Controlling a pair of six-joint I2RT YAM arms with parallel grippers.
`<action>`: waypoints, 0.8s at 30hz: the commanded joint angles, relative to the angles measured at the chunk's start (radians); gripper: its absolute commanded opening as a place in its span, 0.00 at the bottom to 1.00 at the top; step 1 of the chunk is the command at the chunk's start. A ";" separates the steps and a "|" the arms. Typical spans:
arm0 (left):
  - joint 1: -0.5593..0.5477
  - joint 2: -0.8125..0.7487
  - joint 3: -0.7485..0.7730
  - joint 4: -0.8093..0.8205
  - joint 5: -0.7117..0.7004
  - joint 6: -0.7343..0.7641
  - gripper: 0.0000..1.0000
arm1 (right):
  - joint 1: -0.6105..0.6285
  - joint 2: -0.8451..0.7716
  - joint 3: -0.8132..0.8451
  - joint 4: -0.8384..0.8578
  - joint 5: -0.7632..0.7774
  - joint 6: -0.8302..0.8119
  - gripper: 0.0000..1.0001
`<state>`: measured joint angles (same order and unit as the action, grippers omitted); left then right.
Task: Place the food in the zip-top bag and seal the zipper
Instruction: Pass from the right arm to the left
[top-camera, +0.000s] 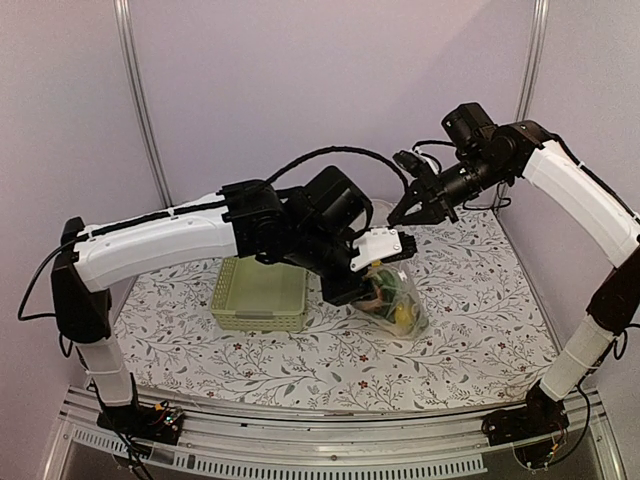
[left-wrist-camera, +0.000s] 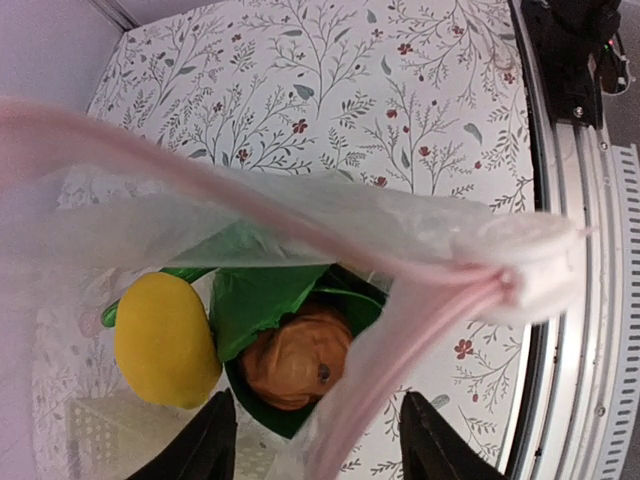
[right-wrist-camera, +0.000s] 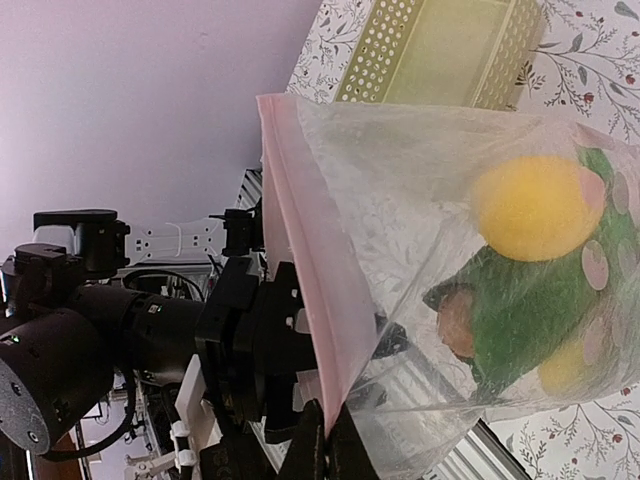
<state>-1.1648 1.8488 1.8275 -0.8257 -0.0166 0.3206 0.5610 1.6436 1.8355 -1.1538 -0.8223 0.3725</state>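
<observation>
The clear zip-top bag (top-camera: 400, 300) hangs over the table's middle with the food inside: a yellow lemon (left-wrist-camera: 165, 340), a reddish-brown round piece (left-wrist-camera: 300, 355) and a leafy green (left-wrist-camera: 260, 300). The right wrist view shows the same lemon (right-wrist-camera: 535, 205) through the plastic. My right gripper (right-wrist-camera: 325, 440) is shut on one end of the pink zipper (right-wrist-camera: 305, 230) and holds the bag up. My left gripper (left-wrist-camera: 320, 445) is open above the bag's mouth, its two jaws on either side of the zipper strip (left-wrist-camera: 380, 369) and not touching it. The bag's mouth gapes open.
The pale green lattice basket (top-camera: 258, 295) stands just left of the bag, under the left arm. The floral tablecloth (top-camera: 470, 330) spreads around both. A metal rail (left-wrist-camera: 575, 300) runs along the table's near edge.
</observation>
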 joint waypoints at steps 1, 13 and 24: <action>-0.019 0.017 0.054 -0.012 -0.049 0.024 0.51 | 0.005 -0.037 0.021 -0.013 -0.020 -0.028 0.00; -0.016 0.024 0.059 0.026 -0.003 -0.003 0.15 | 0.005 -0.031 0.001 -0.016 0.000 -0.039 0.00; 0.023 0.021 0.129 0.106 0.064 -0.124 0.00 | -0.056 -0.090 0.015 0.016 -0.019 0.012 0.33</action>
<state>-1.1603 1.8645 1.9011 -0.7753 -0.0139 0.2718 0.5419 1.6329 1.8355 -1.1622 -0.8494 0.3630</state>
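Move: The zip-top bag's rim, the spot to be pinched, runs between the left hand's open fingertips, about 2 cm above the hand point, 1 cm ahead and 1 cm to the right. The food in the bag hangs some 13 cm below the left hand, 5 cm ahead and 6 cm right; the empty basket lies 24 cm left, 6 cm ahead and 20 cm down. From the right hand, still gripping the rim, that spot is roughly 4 cm left, 3 cm back and 5 cm below. Left hand closes on the bag rim, rising 3 cm and edging right; right hand then opens, staying put. ##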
